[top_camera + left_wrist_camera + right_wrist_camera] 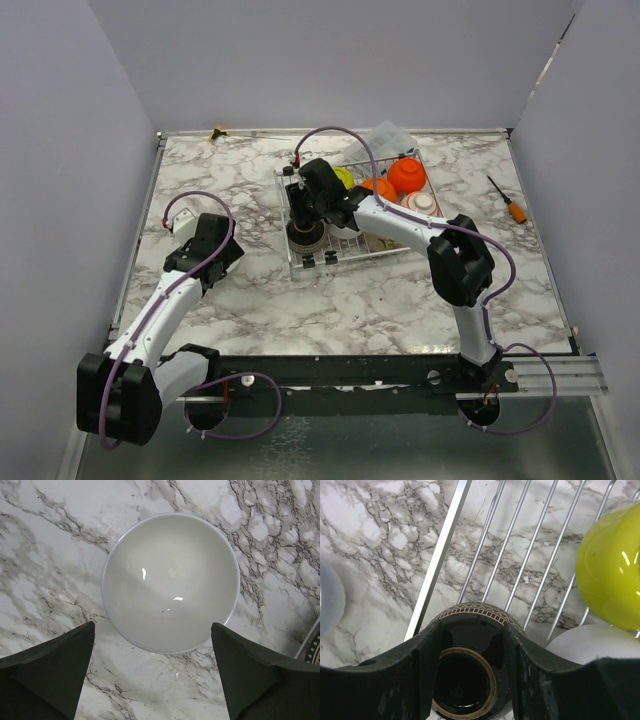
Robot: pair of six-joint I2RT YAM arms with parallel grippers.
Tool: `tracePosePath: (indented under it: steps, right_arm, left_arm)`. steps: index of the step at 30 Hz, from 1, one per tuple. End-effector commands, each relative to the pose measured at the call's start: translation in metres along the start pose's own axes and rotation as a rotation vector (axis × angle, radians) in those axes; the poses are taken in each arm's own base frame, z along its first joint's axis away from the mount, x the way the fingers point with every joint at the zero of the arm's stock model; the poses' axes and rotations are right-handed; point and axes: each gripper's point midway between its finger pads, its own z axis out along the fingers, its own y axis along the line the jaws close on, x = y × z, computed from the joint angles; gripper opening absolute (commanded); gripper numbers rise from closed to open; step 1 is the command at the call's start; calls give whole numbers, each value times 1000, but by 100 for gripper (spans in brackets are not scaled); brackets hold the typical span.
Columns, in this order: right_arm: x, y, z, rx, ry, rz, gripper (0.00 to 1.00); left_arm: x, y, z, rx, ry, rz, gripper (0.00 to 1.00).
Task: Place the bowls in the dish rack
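My right gripper [472, 630] is shut on the dark brown bowl [470, 675], which hangs upside down with its foot ring facing the camera, over the left end of the silver wire dish rack [437, 565]. In the top view the bowl [305, 237] is at the rack's [352, 250] front left corner. A lime-yellow bowl [612, 565] and a white bowl [590, 642] lie in the rack. My left gripper [152, 625] is open above a white bowl [170, 580] standing upright on the marble; the fingers [55, 665] are apart from its rim.
The rack also holds two orange bowls [406, 173] and a white bowl with red pattern [420, 203]. A clear plastic bag [390, 135] lies behind the rack. An orange-handled screwdriver [507, 200] lies at the right. Grey walls enclose the table.
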Motion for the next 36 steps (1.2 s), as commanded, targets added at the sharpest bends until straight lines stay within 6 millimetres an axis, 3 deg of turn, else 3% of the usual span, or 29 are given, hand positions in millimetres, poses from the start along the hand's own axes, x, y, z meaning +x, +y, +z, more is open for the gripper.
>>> tracePosePath:
  steps: [1, 4, 8, 17, 21, 26, 28, 35, 36]
  right_arm:
    - [39, 10, -15, -49, 180, 17, 52]
    - [44, 17, -26, -91, 215, 31, 52]
    - [35, 27, -41, -137, 215, 61, 52]
    - [-33, 26, -76, -102, 28, 79, 55]
    - [-51, 24, -97, -100, -57, 107, 56]
    - [-52, 30, -121, -156, -95, 120, 56]
    - [-49, 31, -128, -171, -96, 129, 56]
    - [-31, 41, -150, -257, -84, 144, 56]
    - [-29, 41, -153, -266, -83, 147, 56]
  left_arm:
    - [1, 19, 5, -75, -53, -94, 99]
    - [6, 21, 9, -73, -58, -125, 99]
    - [9, 20, 14, -66, -63, -156, 98]
    - [10, 22, 22, -71, -91, -191, 88]
    - [15, 27, 27, -85, -94, -196, 72]
    - [20, 24, 32, -80, -86, -205, 52]
    - [19, 25, 34, -90, -86, -188, 49]
    - [12, 18, 30, -67, -83, -169, 2]
    - [9, 14, 28, -52, -81, -153, 0]
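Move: The white bowl on the table has its middle about 4 cm ahead of the open left hand, 1 cm right and 7 below; the rack's near left corner is level with that hand, 17 cm right. The dark bowl, upside down in the rack, lies 2 cm back, 1 right and 4 below the right hand. From that hand the racked white bowl is 11 cm right, 1 ahead, the lime bowl 10 right, 11 ahead. The left hand sinks about 4 cm with its wide-open fingers astride the white bowl's left, near wall, turning some 10 degrees counter-clockwise, then closes nearly fully and pinches the rim, one finger inside and one outside. Meanwhile the right hand, fingers staying half open over the dark bowl, draws back about 4 cm tipping its fingers farther down, then lifts clear by some 12 cm, swings back and right, and leaves it. ##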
